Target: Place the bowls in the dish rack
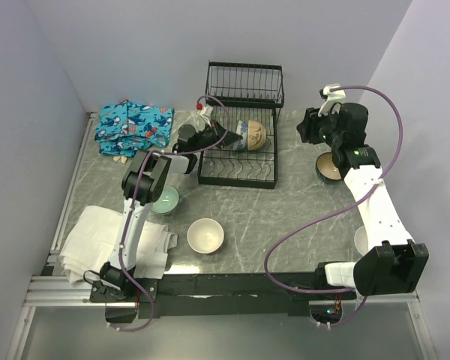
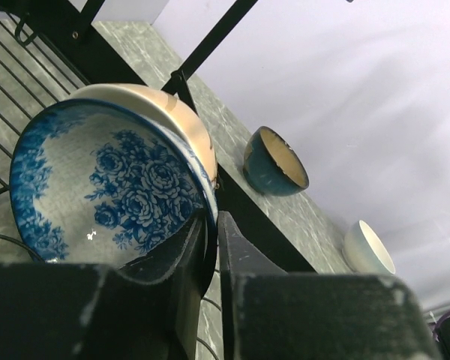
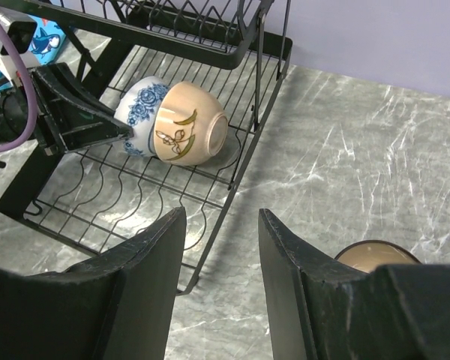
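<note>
The black wire dish rack stands at the back middle of the table. Two bowls lie on their sides in it: a blue-and-white patterned bowl and, nested behind it, a cream bowl with a leaf motif. My left gripper is shut on the blue-and-white bowl's rim, one finger inside and one outside. My right gripper hangs open over the table just right of the rack, holding nothing. On the table sit a pale green bowl, a cream-white bowl and a dark bowl under the right arm.
A blue patterned cloth lies at the back left and a white towel at the front left. Another white bowl sits at the right, half hidden by the right arm. Walls close the table on three sides.
</note>
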`<state>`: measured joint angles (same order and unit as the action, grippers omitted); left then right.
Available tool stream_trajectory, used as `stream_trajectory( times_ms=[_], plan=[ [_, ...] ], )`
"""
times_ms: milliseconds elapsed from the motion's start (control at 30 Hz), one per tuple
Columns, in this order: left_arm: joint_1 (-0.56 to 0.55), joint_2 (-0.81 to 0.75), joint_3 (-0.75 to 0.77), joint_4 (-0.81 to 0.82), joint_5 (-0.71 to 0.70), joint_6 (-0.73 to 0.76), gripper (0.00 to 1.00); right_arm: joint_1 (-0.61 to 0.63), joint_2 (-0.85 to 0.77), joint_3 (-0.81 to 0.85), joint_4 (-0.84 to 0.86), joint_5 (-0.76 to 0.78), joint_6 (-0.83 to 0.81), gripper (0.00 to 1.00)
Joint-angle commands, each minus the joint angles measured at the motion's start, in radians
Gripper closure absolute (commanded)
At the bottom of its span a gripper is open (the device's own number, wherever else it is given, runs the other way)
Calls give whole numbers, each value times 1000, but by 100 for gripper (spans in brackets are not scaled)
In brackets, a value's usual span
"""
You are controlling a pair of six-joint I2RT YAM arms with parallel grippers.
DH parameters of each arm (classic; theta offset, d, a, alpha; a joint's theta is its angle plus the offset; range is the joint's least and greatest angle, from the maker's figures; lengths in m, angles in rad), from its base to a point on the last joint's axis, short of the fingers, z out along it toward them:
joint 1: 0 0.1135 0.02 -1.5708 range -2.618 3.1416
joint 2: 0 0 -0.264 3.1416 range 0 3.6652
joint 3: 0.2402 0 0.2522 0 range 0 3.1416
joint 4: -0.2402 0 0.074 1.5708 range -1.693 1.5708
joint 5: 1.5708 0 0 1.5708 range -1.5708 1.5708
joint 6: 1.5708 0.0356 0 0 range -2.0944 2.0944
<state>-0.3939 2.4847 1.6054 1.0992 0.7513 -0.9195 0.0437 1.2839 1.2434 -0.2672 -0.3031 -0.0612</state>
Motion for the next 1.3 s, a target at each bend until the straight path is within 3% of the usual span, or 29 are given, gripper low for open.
stream_trajectory(
  times_ms=[0,200,567,733,1267],
  plan=[
    [6,26,25,7,30,2,81,8,3,28,31,9,-11,49],
    [15,49,13,68,28,-70,81,15,-1,18,33,12,-12,49],
    [16,42,13,116,59,-51,64,31,14,27,34,15,-14,49],
    [21,-9,-13,55,72,21,58,35,18,44,28,13,-14,48],
    [56,-231,-99,-127,207,175,53,41,-21,34,51,9,-3,44]
  ],
)
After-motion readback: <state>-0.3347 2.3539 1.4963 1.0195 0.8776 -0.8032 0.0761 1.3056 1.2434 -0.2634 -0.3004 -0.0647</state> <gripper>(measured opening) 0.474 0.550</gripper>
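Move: The left hand still has the blue-patterned bowl by its rim in the rack; the bowl's middle is about 4 cm ahead and 3 cm to the right, level with the fingertips. The tan bowl is roughly 4 cm ahead and 8 cm right, also level; the rack's raised basket is some 14 cm ahead, 2 cm right and 10 cm up. The blue-patterned bowl is about 13 cm ahead, 23 cm left and 16 cm below the right hand. The left fingers spread off the blue-patterned bowl's rim and let go while the hand sinks about 3 cm, easing slightly left. With the fingers now well open, the left hand draws away from the bowl towards its left and a little back, then rises some 4 cm, its pointing hardly changed. ##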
